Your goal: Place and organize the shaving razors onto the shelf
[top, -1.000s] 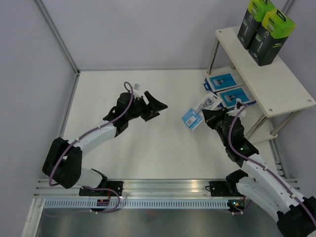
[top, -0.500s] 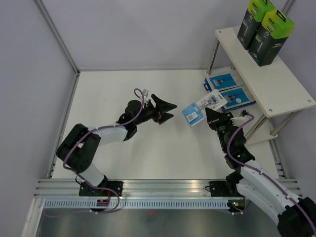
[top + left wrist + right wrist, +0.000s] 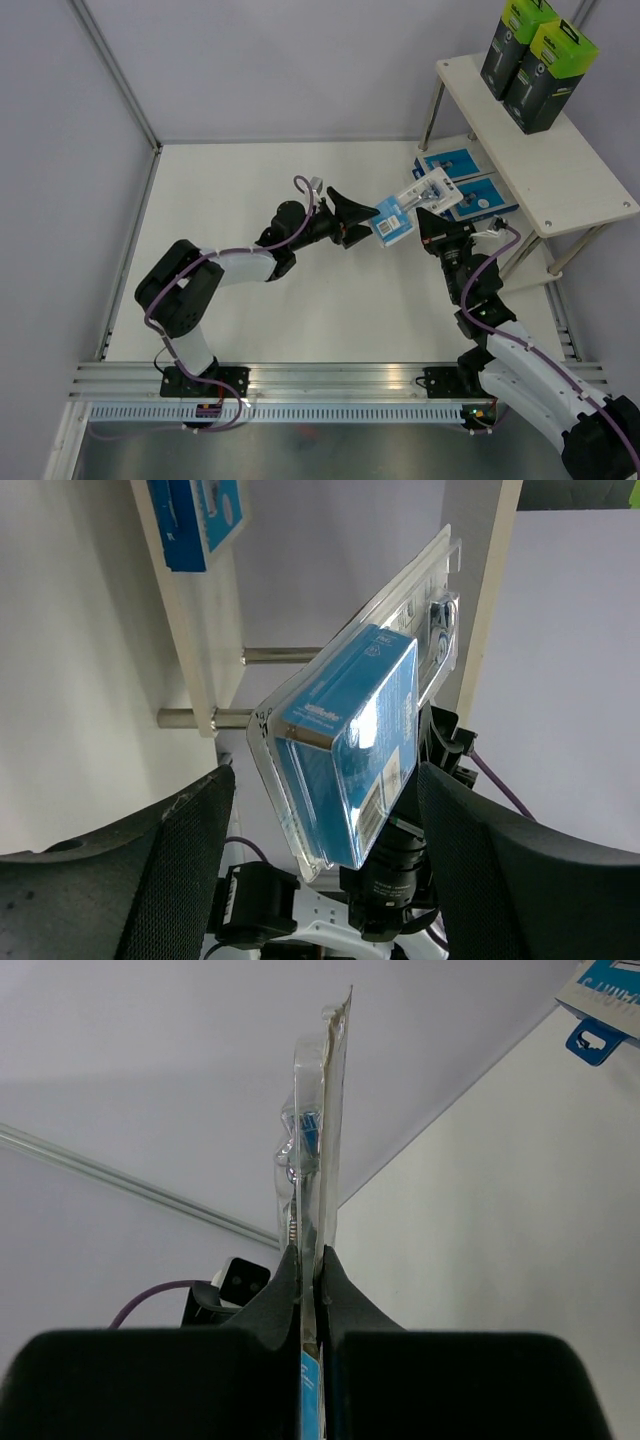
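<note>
My right gripper is shut on a clear blister pack of razors with a blue card and holds it off the table, left of the shelf. In the right wrist view the pack stands edge-on, pinched between the fingertips of the right gripper. My left gripper is open at the pack's blue end. In the left wrist view the pack sits between the wide fingers of the left gripper, with gaps on both sides. Two black boxes with green tops stand on the top board. Two blue-and-white boxes lie on the lower board.
The shelf's thin metal legs stand close behind the held pack. Grey walls enclose the white table on the left and at the back. A metal rail runs along the near edge by the arm bases.
My left arm has stretched right until its open fingers reach the pack. My right gripper has lifted the pack slightly up.
</note>
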Action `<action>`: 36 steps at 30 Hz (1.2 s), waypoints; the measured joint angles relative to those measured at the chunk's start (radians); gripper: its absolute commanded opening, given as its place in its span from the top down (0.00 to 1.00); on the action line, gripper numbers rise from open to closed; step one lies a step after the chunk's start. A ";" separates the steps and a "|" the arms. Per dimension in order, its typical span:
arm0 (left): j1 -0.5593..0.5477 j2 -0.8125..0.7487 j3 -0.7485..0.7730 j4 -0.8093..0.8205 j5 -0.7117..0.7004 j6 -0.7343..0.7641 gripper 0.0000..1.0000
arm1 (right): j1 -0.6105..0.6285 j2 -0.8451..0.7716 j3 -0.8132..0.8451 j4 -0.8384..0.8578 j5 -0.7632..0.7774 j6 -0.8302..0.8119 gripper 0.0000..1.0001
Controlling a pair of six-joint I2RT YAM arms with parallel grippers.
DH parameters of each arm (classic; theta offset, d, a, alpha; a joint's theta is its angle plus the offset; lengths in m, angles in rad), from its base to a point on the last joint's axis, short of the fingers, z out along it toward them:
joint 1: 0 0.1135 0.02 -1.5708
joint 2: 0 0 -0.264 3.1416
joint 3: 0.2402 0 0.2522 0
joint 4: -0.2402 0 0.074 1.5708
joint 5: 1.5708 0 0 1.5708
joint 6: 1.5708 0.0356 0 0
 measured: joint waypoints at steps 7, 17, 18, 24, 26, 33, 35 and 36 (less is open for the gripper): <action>-0.008 0.090 0.079 0.080 0.006 -0.045 0.38 | 0.000 -0.007 0.024 0.003 -0.006 -0.005 1.00; -0.016 0.128 0.101 0.171 0.017 -0.107 0.46 | 0.000 -0.029 0.018 -0.006 -0.003 -0.012 0.99; -0.018 0.128 0.102 0.176 0.018 -0.111 0.46 | 0.000 -0.029 0.018 -0.002 0.000 -0.011 1.00; -0.035 0.130 0.108 0.201 0.023 -0.143 0.46 | 0.000 -0.028 0.010 0.035 0.023 -0.007 0.99; -0.041 0.130 0.111 0.202 0.023 -0.150 0.48 | 0.000 -0.028 0.010 0.043 0.029 -0.007 1.00; -0.044 0.130 0.114 0.208 0.022 -0.158 0.68 | 0.000 -0.029 -0.002 0.051 0.053 0.018 1.00; -0.044 0.130 0.114 0.221 0.022 -0.158 0.71 | 0.000 -0.029 -0.002 0.042 0.057 0.034 0.99; -0.044 0.130 0.115 0.222 0.021 -0.158 0.72 | -0.001 -0.031 0.001 0.032 0.058 0.042 0.96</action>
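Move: The razor pack that my right hand already holds is what my left hand goes for. Its middle is about 12 cm to the right of my left hand, 4 cm ahead and 2 cm higher, with the blue end facing those fingers. From my right hand, the pack's middle is some 2 cm left and 1 cm ahead, about level. The near blue box is roughly 17 cm ahead and 23 cm right, the far blue box 27 cm ahead and 14 cm right, both some 20 cm below. I bring my open left hand up about 4 cm and right some 3 cm, rolling it roughly 10 degrees, so that its fingers come around the pack's blue end. They then close from wide to about a third open and pinch that end from both sides. My right hand keeps its hold, rising about 2 cm and drifting 1 cm right. ##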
